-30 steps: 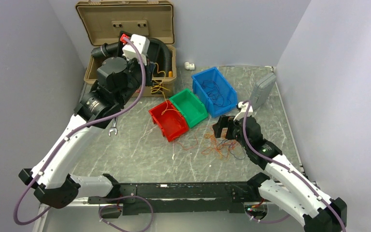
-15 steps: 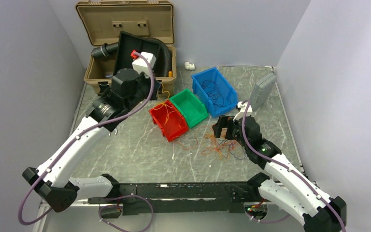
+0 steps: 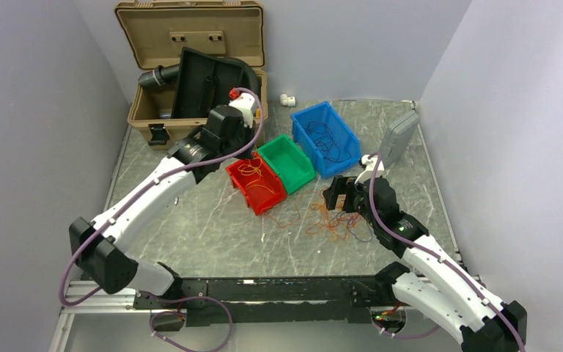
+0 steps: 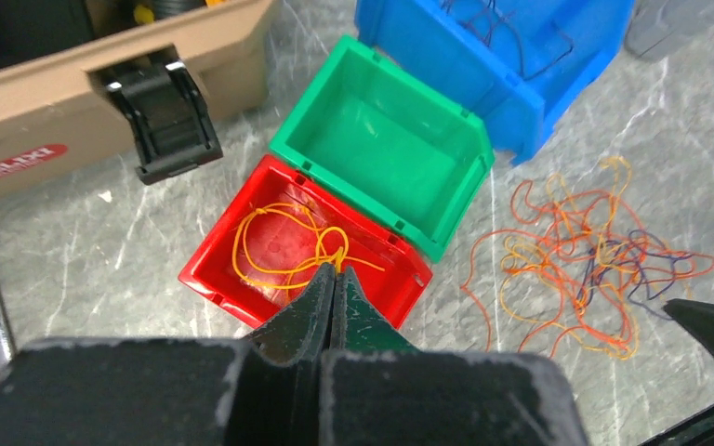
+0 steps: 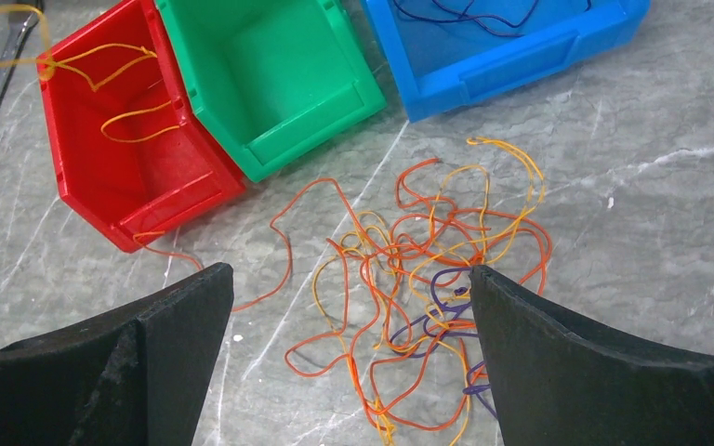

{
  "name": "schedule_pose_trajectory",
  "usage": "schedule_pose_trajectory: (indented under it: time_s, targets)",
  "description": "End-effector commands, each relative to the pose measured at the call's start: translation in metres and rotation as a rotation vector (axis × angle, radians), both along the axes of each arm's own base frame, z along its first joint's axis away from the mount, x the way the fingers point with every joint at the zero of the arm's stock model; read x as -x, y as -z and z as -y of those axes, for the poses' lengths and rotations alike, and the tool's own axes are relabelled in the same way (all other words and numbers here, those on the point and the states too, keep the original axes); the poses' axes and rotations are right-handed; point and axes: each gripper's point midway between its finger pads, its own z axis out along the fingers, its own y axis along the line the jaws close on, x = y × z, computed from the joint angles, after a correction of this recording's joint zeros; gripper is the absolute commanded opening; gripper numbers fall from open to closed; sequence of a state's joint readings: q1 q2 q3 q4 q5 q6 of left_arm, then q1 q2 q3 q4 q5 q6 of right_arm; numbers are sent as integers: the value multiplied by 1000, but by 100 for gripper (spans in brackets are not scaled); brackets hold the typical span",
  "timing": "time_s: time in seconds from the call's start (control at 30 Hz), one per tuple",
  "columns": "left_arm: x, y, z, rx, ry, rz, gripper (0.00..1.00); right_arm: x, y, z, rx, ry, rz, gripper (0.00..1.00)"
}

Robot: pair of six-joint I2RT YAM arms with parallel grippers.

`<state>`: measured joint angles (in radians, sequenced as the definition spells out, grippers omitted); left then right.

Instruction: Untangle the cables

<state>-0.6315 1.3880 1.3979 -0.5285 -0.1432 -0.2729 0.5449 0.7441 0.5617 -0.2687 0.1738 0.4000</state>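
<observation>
A loose tangle of cables point(image 3: 337, 220), orange, red and purple, lies on the marble table right of the bins; the same heap shows under my right gripper point(image 5: 349, 270) as a tangle point(image 5: 428, 251), and at the right as a tangle point(image 4: 586, 251). My right gripper point(image 3: 335, 196) hangs open just above that heap, touching nothing. My left gripper point(image 4: 335, 269) is shut, its tips pinching an orange cable point(image 4: 288, 251) whose loops lie in the red bin point(image 4: 214, 279). From above, the left gripper point(image 3: 248, 150) sits over the red bin point(image 3: 243, 176). Dark cables point(image 3: 328, 139) lie in the blue bin point(image 3: 304, 117).
A green bin point(image 3: 286, 163) sits between the red and blue ones. An open tan case point(image 3: 190, 44) with a black tray point(image 3: 209, 84) and black hose point(image 3: 154, 75) stands at the back left. A wrench point(image 3: 171, 194) lies left; a grey object point(image 3: 399, 136) sits at the right.
My left arm has swung from over the tan case down and right to the red bin, bringing the orange cable along. The right arm has not moved.
</observation>
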Motion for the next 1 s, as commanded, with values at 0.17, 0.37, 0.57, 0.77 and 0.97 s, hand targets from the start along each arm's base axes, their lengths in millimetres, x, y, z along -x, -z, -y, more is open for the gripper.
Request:
schedule_pose_trajectory:
  time_s: [0.17, 0.37, 0.57, 0.77, 0.97]
  targets:
    - [-11, 77, 8, -112, -18, -200, 0, 1, -7, 1, -2, -1, 18, 100]
    - [-17, 143, 15, -189, -18, -326, 0, 3, -6, 2, -3, 2, 17, 100]
    - [-20, 182, 14, -261, -24, -409, 0, 4, -3, 5, 7, 9, 8, 100]
    - [-12, 158, 24, -169, 45, -377, 14, 4, 25, 10, 62, 45, -89, 100]
    - [-3, 115, 20, -131, 63, -319, 52, 4, 47, 11, 92, 77, -182, 100]
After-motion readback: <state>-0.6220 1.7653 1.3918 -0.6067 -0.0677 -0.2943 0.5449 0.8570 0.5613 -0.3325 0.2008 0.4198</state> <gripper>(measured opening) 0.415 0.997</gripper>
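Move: The left hand holds the yellow cable, its free end already trailing into the red bin; the bin's middle lies about 24 cm below and 4 cm ahead. The green bin stands some 9 cm ahead and 7 cm to the right of this hand, the cable tangle 7 cm back and 21 cm to the right. For the open right hand, the tangle is roughly 16 cm below, 4 cm ahead and 1 cm to the right. Straight down into the red bin goes the left hand, about 20 cm with the yellow cable, tipping its fingers some 25 degrees further downward; at the bottom they begin to open, and it backs up about 3 cm, ending nearly half open. The wide-open right hand waits, then late on sinks about 4 cm towards the tangle, tipping down slightly. ##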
